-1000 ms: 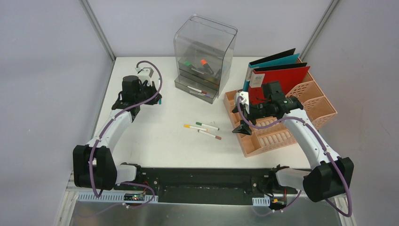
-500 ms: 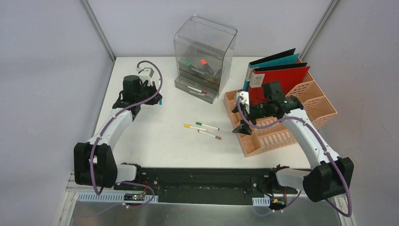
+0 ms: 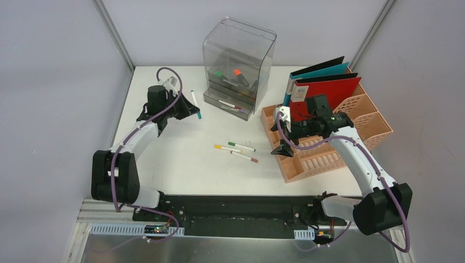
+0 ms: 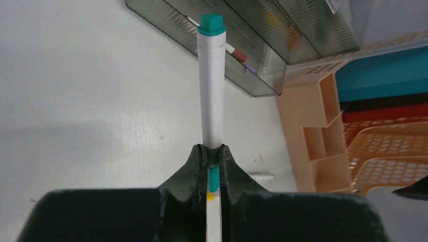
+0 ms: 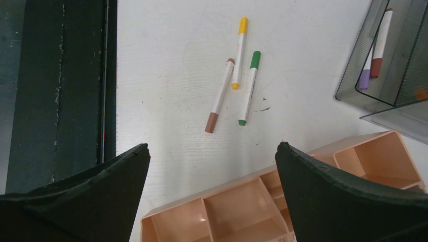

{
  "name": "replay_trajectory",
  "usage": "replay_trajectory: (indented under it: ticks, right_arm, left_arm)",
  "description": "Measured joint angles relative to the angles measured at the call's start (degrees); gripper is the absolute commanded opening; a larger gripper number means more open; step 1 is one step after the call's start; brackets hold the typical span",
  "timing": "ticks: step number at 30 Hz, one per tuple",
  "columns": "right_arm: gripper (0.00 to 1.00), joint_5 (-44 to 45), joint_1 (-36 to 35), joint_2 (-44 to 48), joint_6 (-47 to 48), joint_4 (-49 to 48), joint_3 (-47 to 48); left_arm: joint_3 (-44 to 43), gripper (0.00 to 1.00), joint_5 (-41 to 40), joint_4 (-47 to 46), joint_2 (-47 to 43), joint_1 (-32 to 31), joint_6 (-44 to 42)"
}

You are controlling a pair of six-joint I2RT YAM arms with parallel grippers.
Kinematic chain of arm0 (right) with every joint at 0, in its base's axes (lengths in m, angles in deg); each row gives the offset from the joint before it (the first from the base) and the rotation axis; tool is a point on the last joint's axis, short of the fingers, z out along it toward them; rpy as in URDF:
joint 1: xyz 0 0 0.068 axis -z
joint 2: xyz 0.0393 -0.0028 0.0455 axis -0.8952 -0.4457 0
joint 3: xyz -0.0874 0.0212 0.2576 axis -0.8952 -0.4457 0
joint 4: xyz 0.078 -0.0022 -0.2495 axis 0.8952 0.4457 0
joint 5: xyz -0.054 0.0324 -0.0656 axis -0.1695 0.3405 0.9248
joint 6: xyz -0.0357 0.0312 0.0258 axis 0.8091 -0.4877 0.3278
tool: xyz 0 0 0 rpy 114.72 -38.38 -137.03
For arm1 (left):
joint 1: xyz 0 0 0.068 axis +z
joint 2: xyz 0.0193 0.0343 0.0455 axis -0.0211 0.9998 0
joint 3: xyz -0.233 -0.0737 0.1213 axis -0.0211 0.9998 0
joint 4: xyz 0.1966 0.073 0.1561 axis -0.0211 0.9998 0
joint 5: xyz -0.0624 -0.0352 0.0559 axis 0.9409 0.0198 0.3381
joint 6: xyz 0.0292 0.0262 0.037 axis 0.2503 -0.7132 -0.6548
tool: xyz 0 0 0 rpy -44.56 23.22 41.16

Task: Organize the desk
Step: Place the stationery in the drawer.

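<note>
The white desk [image 3: 181, 164] carries three loose markers in its middle: yellow [image 3: 226, 148], green [image 3: 241, 146] and brown [image 3: 245, 157]. My left gripper [image 3: 191, 109] hovers at the back left, shut on a white marker with a teal cap [image 3: 196, 103]. In the left wrist view that marker [image 4: 212, 91] sticks out forward from the shut left gripper [image 4: 212, 152], pointing at the open drawer [image 4: 222, 55]. My right gripper [image 3: 283, 134] hangs open over the rack's front corner. In the right wrist view the right gripper [image 5: 212, 146] has nothing between its fingers.
A clear grey drawer box [image 3: 237, 66] stands at the back, its bottom drawer [image 3: 227, 105] pulled out with markers inside. A peach lattice rack [image 3: 329, 156] at the right holds red [image 3: 329, 90] and teal folders. Grey walls frame the desk.
My left gripper has kept hold of the teal-capped marker and swung right toward the drawer box. The right arm has stayed still.
</note>
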Motion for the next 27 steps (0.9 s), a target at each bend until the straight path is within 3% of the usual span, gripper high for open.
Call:
replay_trajectory:
  ticks: [6,9,14,21,27]
  right_arm:
    - [0.99,0.0,0.0,0.0,0.0,0.0,0.0]
    - [0.99,0.0,0.0,0.0,0.02,0.02,0.0]
    - [0.99,0.0,0.0,0.0,0.02,0.02,0.0]
    - [0.99,-0.02,-0.02,0.0,0.46,0.17,0.0]
    - [0.99,-0.02,-0.22,0.0,0.63,0.22,0.07]
  left_arm:
    - [2.6,0.0,1.38,-13.49,5.01,-0.96,19.63]
    - [2.21,0.0,-2.58,-15.5,8.26,-4.37,26.18]
    - [-4.17,0.0,-11.43,-11.06,13.53,-10.78,32.59]
    - [-13.44,0.0,-15.02,-11.23,23.65,-13.07,41.55]
    - [-18.16,0.0,-17.16,-11.02,30.08,-14.84,43.78]
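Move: The left hand already holds the teal-capped marker. The open lower drawer's middle is about 13 cm ahead, 13 cm to its right and 11 cm below, with a brown marker lying mid-drawer. The clear cabinet rises roughly 9 cm beyond the drawer's middle and 3 cm farther right. Three loose markers lie on the desk about 8 cm back and 15 cm right of the left hand, 14 cm down. From the right hand, the drawer is some 28 cm ahead, 16 cm left and 15 cm below. Sweeping right and forward, about 11 cm and 10 cm, the left hand carries the pinched marker towards the open lower drawer, sinking some 5 cm, nearly all of it after the first stretch. The wrist rolls roughly 35 degrees counter-clockwise on the way, swinging the marker closer to the drawer's long direction; the fingers stay shut on it. ##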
